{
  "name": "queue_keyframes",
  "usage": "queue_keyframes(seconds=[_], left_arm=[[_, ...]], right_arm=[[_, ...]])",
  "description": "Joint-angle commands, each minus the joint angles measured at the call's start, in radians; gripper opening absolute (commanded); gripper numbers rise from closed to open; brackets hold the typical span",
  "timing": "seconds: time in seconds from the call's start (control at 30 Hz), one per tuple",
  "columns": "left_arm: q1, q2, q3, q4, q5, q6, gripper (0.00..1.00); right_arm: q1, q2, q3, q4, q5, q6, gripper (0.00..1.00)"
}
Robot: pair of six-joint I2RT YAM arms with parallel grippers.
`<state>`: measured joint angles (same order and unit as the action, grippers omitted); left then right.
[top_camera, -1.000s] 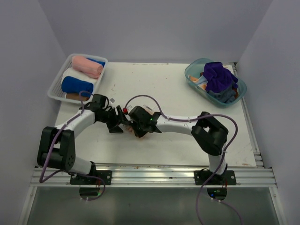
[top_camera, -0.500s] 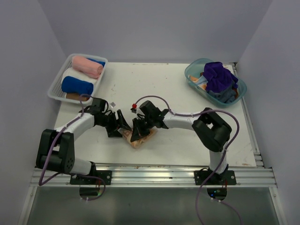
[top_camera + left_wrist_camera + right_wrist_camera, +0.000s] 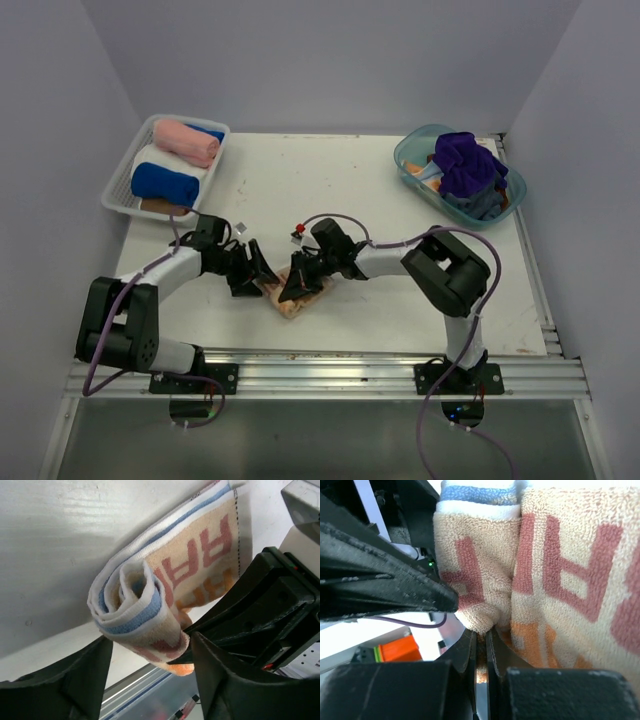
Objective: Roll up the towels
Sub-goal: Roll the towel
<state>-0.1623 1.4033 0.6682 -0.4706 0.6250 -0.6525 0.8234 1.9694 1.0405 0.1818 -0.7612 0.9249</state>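
The cream, orange and light-blue printed towel point(image 3: 300, 298) lies partly rolled on the table near the front, between my two grippers. In the left wrist view the roll point(image 3: 145, 595) shows its spiral end, red letters on its flat part. My left gripper point(image 3: 258, 272) point(image 3: 150, 680) is open, its wide-set fingers flanking the roll's end closely. My right gripper point(image 3: 297, 283) point(image 3: 480, 647) is shut on a fold of the towel point(image 3: 560, 570) at the roll's underside. One left finger point(image 3: 385, 590) crosses the right wrist view.
A white mesh basket point(image 3: 118, 198) at the back left holds rolled pink point(image 3: 186, 141), white point(image 3: 160, 160) and blue point(image 3: 165, 182) towels. A clear teal tub point(image 3: 408, 160) at the back right holds a loose purple towel point(image 3: 468, 165) and others. The table's front rail runs just below the roll.
The right wrist has turned and swung toward the front, taking the towel with it, so more of the roll shows. The left gripper has slid slightly toward the front.
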Motion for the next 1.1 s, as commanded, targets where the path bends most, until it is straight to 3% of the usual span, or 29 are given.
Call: queue_keyframes(seconds=[0.0,0.13,0.17,0.2,0.27,0.3,0.33,0.43,0.57,0.67,0.97,1.07], left_arm=[[-0.009,0.029,-0.012,0.095,0.005,-0.03,0.65],[-0.028,0.059,0.001,0.113,-0.025,-0.071,0.44],[-0.028,0.075,0.01,0.098,-0.027,-0.068,0.39],[-0.028,0.08,0.03,0.07,-0.044,-0.068,0.33],[-0.028,0.076,0.044,0.052,-0.054,-0.067,0.32],[-0.028,0.071,0.057,0.043,-0.059,-0.064,0.32],[-0.029,0.068,0.063,0.018,-0.064,-0.065,0.32],[-0.028,0.063,0.082,-0.009,-0.073,-0.07,0.31],[-0.028,0.051,0.08,-0.019,-0.085,-0.093,0.31],[-0.028,0.043,0.082,-0.023,-0.084,-0.102,0.31],[-0.029,0.054,0.09,-0.036,-0.085,-0.105,0.32],[-0.029,0.062,0.091,-0.033,-0.076,-0.104,0.32]], right_arm=[[-0.003,0.022,-0.019,0.112,-0.056,0.083,0.0],[-0.003,0.011,-0.036,0.127,-0.032,0.118,0.0],[-0.003,0.003,-0.033,0.116,-0.021,0.118,0.05],[-0.003,-0.022,-0.022,0.075,0.005,0.103,0.21],[-0.003,-0.061,-0.001,-0.016,0.058,0.018,0.37],[0.0,-0.082,0.015,-0.141,0.092,-0.023,0.44],[0.002,-0.136,0.033,-0.227,0.212,-0.067,0.55],[0.031,-0.213,0.092,-0.448,0.399,-0.188,0.64],[0.117,-0.302,0.177,-0.616,0.777,-0.288,0.65],[0.23,-0.281,0.268,-0.717,0.995,-0.377,0.64],[0.496,-0.074,0.499,-0.829,1.356,-0.624,0.62],[0.528,-0.029,0.532,-0.829,1.399,-0.661,0.61]])
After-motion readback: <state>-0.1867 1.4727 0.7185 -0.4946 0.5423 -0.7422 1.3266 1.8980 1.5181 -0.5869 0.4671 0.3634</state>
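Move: The roll of the towel has its middle about 3 cm back, 3 cm to the right and 2 cm below the open left fingers, which already straddle its far end. From the right hand, shut on the towel, that same middle lies level in reach, some 1 cm left and 2 cm below. The flat, unrolled rest of the towel centres about 10 cm right of the left hand, level with it in reach and about 4 cm below. The left fingers close on the roll's far end, the hand settling about 1 cm lower and slightly forward, and keep hold. The right fingers open off the towel; that hand swings out forward and right while rising about 8 cm, then comes back and left, sinking a little above the near part of the roll, turning some 70 degrees from pointing left to pointing down. ##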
